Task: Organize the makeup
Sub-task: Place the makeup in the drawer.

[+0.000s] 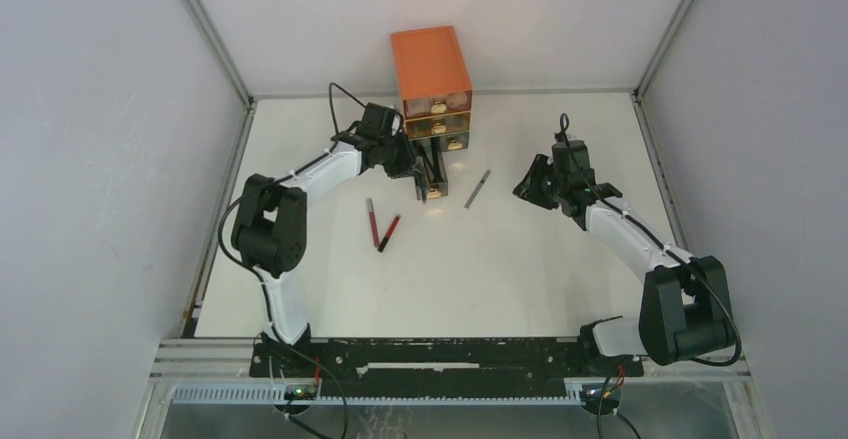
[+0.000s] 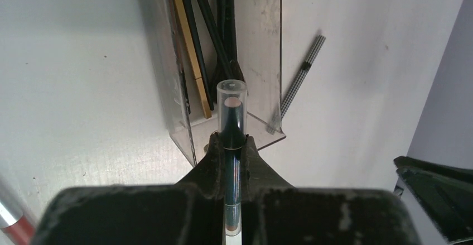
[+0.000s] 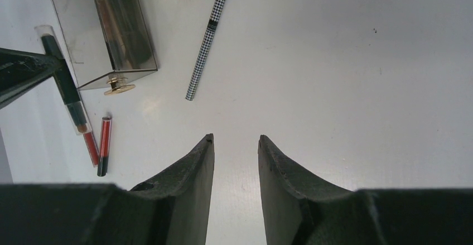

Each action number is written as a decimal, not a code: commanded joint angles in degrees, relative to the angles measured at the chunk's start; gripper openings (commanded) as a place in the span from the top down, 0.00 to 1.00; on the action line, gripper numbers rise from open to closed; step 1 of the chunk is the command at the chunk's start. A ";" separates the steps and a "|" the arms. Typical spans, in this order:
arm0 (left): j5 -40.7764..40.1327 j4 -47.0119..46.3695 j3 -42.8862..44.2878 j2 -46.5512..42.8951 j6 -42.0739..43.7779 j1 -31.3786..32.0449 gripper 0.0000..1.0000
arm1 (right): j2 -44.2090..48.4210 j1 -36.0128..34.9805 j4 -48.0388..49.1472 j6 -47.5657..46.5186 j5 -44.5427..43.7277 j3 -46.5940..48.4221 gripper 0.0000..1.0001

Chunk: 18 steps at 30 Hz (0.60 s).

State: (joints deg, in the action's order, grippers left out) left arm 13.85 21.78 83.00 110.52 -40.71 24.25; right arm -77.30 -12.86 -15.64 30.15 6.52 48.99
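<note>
My left gripper (image 2: pixel 231 140) is shut on a dark pencil with a clear cap (image 2: pixel 231 108), held over the front end of the pulled-out clear drawer (image 2: pixel 262 44). Thin black brushes (image 2: pixel 209 27) and a gold stick lie inside that drawer. In the top view the left gripper (image 1: pixel 421 171) is at the drawer's (image 1: pixel 433 164) near end. A black-and-white checkered pencil (image 1: pixel 478 188) lies to the drawer's right. A red and silver pencil and a red and black one (image 1: pixel 372 221) (image 1: pixel 389 232) lie to its left. My right gripper (image 3: pixel 234 139) hangs open and empty over bare table, short of the checkered pencil (image 3: pixel 206 44).
The orange four-drawer chest (image 1: pixel 430 64) stands at the back middle of the white table (image 1: pixel 500 279), its two upper drawers pushed in. Grey walls close in the left, right and back sides.
</note>
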 commanded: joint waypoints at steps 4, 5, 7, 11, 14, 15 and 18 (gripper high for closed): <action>-2.41 -5.89 0.97 -2.15 -5.63 -0.98 1.00 | 1.77 0.36 1.62 -0.20 0.32 -0.34 0.58; -2.20 -6.10 1.39 -1.56 -6.22 -1.06 1.00 | 1.80 0.38 1.46 -0.18 0.29 -0.36 0.58; -1.82 -6.01 2.74 -0.33 -6.88 -1.39 1.00 | 1.97 0.38 1.20 -0.34 0.08 -0.37 0.58; -2.57 -4.52 5.19 1.45 -6.64 -1.49 0.95 | 2.24 0.38 0.79 -0.47 -0.19 -0.39 0.58; -3.58 -4.02 5.39 1.96 -6.88 -1.57 0.82 | 2.24 0.38 0.86 -0.45 -0.20 -0.39 0.58; -3.69 -3.72 5.49 2.11 -6.78 -1.57 0.76 | 2.24 0.38 0.85 -0.42 -0.20 -0.38 0.58; -3.71 -3.33 5.36 2.22 -6.50 -1.58 0.70 | 2.24 0.38 0.64 -0.38 -0.33 -0.38 0.58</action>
State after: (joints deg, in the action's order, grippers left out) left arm 11.09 18.74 84.97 112.77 -46.72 23.05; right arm -77.25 -12.86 -15.75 30.15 6.52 48.99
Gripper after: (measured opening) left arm 0.267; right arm 0.424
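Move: The left hand already holds the clear-capped makeup tube. The middle of the open bottom drawer is about 3 cm ahead of it, 3 to the right and 6 below. The cabinet stands some 15 cm ahead and 3 to the right; the checkered stick is about 12 cm right, 2 back. Two red tubes lie 9 and 11 cm back, about 10 and 7 to the left. From the idle right hand, the drawer is roughly 22 cm left, 7 ahead and 7 below. The left hand carries the gripped tube about 3 cm forward towards the cabinet, bringing it from the drawer's front left edge farther in over the open drawer, rising just over 1 cm on the way and turning about 5 degrees counter-clockwise to line the tube up with the drawer's length. Near the end of the reach it sinks about 1 cm again while the fingers part from almost shut to roughly a quarter open, loosening their pinch around the tube. ##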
